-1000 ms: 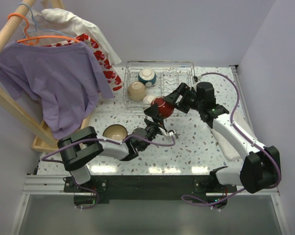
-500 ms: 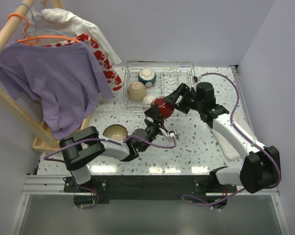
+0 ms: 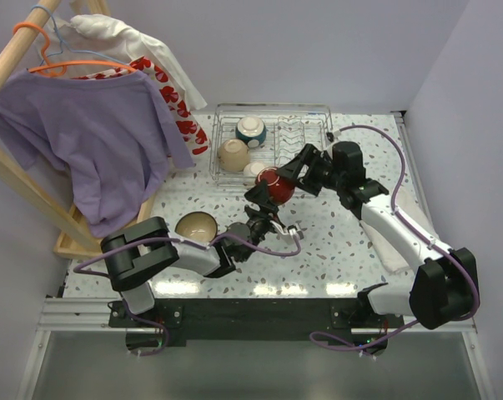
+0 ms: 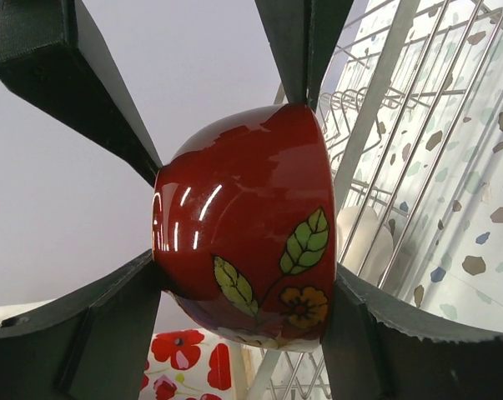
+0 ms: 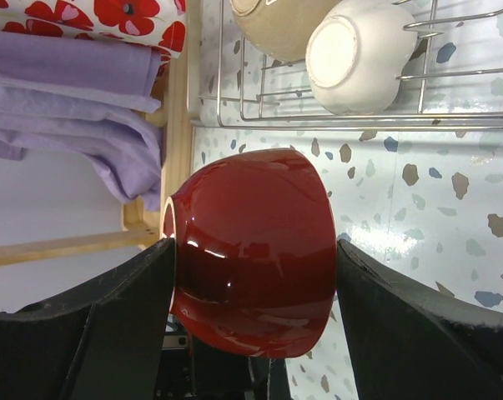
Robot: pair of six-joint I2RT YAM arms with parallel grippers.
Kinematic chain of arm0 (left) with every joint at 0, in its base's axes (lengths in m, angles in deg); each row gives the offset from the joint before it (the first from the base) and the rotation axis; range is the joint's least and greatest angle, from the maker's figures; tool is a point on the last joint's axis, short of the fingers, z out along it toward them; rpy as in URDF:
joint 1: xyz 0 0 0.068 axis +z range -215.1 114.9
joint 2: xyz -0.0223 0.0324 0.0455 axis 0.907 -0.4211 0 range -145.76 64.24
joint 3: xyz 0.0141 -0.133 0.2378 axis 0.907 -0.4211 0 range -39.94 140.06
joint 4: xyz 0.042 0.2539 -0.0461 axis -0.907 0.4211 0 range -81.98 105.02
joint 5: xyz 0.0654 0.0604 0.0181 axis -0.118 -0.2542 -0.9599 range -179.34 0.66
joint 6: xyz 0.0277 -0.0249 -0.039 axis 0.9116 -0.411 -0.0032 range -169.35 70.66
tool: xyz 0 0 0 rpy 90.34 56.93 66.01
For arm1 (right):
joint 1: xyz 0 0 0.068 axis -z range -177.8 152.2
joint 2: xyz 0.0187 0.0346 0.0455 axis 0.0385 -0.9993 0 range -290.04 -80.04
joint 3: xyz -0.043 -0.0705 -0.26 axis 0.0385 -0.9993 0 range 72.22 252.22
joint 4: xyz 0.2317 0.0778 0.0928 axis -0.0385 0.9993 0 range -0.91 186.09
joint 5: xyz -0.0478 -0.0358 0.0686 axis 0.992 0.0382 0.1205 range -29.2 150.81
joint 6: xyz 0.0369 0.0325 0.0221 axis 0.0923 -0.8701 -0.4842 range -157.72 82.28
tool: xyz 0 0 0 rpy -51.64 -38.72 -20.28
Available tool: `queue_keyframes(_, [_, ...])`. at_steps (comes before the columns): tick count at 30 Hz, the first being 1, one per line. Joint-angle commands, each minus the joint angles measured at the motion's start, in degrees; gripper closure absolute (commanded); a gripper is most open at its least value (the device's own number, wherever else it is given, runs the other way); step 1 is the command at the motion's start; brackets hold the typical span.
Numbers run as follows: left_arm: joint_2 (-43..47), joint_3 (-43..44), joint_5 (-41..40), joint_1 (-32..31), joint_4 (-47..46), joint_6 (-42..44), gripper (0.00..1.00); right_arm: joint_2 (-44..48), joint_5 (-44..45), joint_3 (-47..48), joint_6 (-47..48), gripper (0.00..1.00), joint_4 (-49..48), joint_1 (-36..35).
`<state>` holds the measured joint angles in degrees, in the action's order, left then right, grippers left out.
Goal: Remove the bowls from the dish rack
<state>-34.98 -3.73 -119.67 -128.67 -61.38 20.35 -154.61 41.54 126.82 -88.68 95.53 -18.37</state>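
A dark red bowl with a leaf and flower pattern hangs on its side above the table, just in front of the dish rack. My right gripper is shut on it from the right, pads on rim and base. My left gripper is shut on the same bowl from below; the right gripper's fingers show above it. In the rack lie a teal-and-white bowl, a tan bowl and a white bowl. Another bowl stands upright on the table by the left arm.
A wooden clothes stand with a purple shirt and a poppy-print cloth fills the left side. A white cloth lies under the right arm. The rack's wires stand close behind the held bowl.
The left gripper's jaws have narrowed onto the red bowl. Bowl and both grippers have barely moved.
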Motion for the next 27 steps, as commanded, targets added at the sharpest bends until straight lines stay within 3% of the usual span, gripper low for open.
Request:
queue_keyframes(1, [2.0,-1.0,-2.9,-0.2,-19.3,-0.4,1.00,2.2,-3.2,0.9,-0.3,0.21,-5.9,0.0])
queue_keyframes(3, [2.4,-0.9,-3.1,-0.1,-19.2,-0.8,1.00,2.4,-3.4,0.8,-0.3,0.09,-5.9,0.1])
queue_keyframes(6, [2.5,-0.8,-3.2,-0.1,-19.0,-1.0,1.00,2.5,-3.6,0.9,0.0,0.01,-5.9,0.1])
queue_keyframes(17, [5.0,-0.4,-5.5,-0.1,-17.2,-3.9,1.00,4.3,0.5,1.9,4.5,0.01,-1.0,0.4])
queue_keyframes(23, [6.0,-0.1,-6.3,-0.1,-9.6,-9.7,1.00,5.0,1.0,2.0,7.5,0.01,1.6,0.5])
queue_keyframes(27, [10.6,4.0,-7.3,-0.1,12.6,-21.4,1.00,7.9,3.1,1.6,12.3,0.01,4.8,0.5])
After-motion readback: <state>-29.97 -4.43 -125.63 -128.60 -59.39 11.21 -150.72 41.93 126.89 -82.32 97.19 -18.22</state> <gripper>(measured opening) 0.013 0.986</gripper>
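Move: Out over the table in front of the rack, the red bowl is held by both hands: its middle is roughly 2 cm ahead and 4 cm right of the left hand, and about 4 cm left and 1 cm back of the right. From the left hand, the small white bowl in the rack is some 9 cm ahead, 3 cm left and 13 cm lower; the beige bowl is about 13 cm ahead and 10 cm left; the nested bowls on the table are 11 cm back and 22 cm left. Letting go of the red bowl, the right hand opens its fingers wide and rises about 1.5 cm, then eases slightly back and right. The left hand carries on to its right about 2.5 cm, dips, loses the bowl, and its fingers snap fully shut on nothing as it climbs some 3 cm from the dip and rolls about 10 degrees, left side down. ##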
